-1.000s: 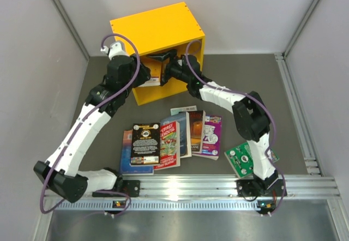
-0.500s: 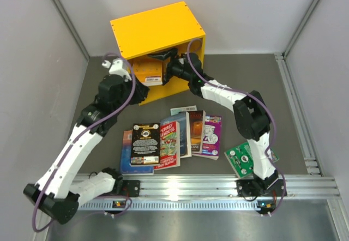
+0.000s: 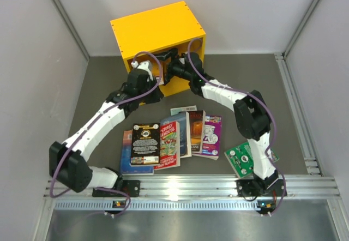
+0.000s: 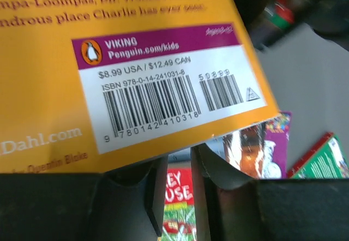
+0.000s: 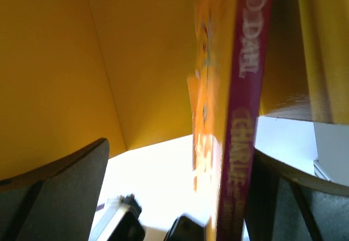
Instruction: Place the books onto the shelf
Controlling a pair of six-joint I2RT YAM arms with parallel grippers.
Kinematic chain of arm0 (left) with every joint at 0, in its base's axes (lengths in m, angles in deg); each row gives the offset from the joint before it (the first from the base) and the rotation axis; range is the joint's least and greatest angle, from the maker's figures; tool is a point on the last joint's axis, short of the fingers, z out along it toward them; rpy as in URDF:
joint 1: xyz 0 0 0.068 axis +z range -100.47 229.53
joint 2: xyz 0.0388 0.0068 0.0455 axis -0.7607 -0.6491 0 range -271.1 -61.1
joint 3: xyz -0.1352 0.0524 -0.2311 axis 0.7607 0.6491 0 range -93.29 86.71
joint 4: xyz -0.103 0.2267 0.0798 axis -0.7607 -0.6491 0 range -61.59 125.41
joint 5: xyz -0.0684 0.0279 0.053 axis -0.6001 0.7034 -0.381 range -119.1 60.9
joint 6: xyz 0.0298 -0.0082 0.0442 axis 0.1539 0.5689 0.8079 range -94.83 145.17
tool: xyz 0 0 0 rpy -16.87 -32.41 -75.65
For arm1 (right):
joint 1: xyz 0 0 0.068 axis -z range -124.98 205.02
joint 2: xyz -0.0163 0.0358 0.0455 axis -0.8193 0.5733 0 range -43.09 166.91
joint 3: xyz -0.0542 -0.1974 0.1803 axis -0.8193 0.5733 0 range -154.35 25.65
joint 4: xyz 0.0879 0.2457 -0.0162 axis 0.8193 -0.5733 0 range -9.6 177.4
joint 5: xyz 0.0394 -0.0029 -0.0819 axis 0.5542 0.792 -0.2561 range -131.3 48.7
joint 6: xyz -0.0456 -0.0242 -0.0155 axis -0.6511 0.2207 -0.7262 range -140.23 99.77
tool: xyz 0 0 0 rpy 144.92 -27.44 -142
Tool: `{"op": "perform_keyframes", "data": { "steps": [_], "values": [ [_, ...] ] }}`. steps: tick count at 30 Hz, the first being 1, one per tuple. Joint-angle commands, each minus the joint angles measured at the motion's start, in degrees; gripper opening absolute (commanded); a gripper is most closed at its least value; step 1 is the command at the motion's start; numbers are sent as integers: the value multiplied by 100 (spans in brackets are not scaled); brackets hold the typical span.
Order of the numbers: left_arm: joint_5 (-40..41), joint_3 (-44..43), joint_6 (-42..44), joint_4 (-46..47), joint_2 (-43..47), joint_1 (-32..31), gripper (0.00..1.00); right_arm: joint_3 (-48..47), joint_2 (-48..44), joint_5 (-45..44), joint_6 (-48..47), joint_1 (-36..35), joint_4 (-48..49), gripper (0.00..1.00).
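The yellow shelf (image 3: 155, 28) stands at the back of the table, its opening facing the arms. Both grippers are at that opening. A yellow book (image 4: 54, 88) with a barcode label fills the left wrist view, its lower edge lying across the tips of my left gripper (image 4: 179, 159). The fingers are nearly together, with nothing between them. In the right wrist view the same book (image 5: 245, 88) stands upright inside the shelf (image 5: 136, 44), purple spine beside the right finger. My right gripper (image 5: 180, 159) is open wide around it. Several books (image 3: 170, 140) lie flat on the table.
A black book (image 3: 145, 144) overlaps a blue one (image 3: 130, 162) at the left of the row. A purple book (image 3: 212, 134) lies at its right end. A green book (image 3: 240, 158) sits beside the right arm's base. Grey walls stand on both sides.
My left arm has swung from the shelf's left side to the front of its opening, and its jaws have closed down. The right arm has not moved.
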Motion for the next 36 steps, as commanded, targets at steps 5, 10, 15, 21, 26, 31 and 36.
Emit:
{"op": "perform_keyframes", "data": {
  "steps": [5, 10, 15, 21, 26, 31, 36],
  "values": [
    [727, -936, -372, 458, -1189, -33, 27, 159, -312, 328, 135, 188, -61, 90],
    [1228, -1367, -672, 274, -1524, -42, 24, 317, -558, 706, -224, 232, -428, 90],
    [1615, -1605, -699, 194, -1559, -42, 24, 247, -1085, 733, -1575, 338, -2357, 90],
    [1703, -1781, -576, 97, -1753, -42, 24, -877, -1261, -239, -3465, 417, -5076, 91],
    [1721, -1877, -523, 63, -1911, -42, 24, -1545, -1182, -892, -4215, 434, -6334, 92],
    [1826, -2141, -461, -17, -2148, -42, 24, -1520, -1437, -1543, -4734, 478, -6942, 92],
    [2273, -2773, -373, -386, -2613, -42, 25, -1125, -1902, -1912, -4997, 549, -6978, 92]
  ]
}}
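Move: The orange book lies cover-up in the shelf opening, its barcode end sticking out; its middle is about 13 cm ahead of the left hand, 4 cm to its left and 4 cm higher. From the right hand, whose open fingers straddle the spine side, it is some 6 cm left, level fore and aft, and 3 cm lower. On the table some 21 cm below the left hand, the teal book is 7 cm ahead and 11 cm right, the black book 11 cm back and 6 cm left. The left hand, fingers kept nearly shut, drives forward about 9 cm and sinks 3 to 4 cm towards the shelf, quickly at first and then slowly, turning some 20 degrees counter-clockwise, with its fingertips at the barcode end of the orange book to push it in. Meanwhile the right hand, after a short stay, draws away from the spine and out of the shelf, about 13 cm to the right and some 4 cm down and back, rolling roughly 50 degrees so that its left side drops, fingers still wide open. ##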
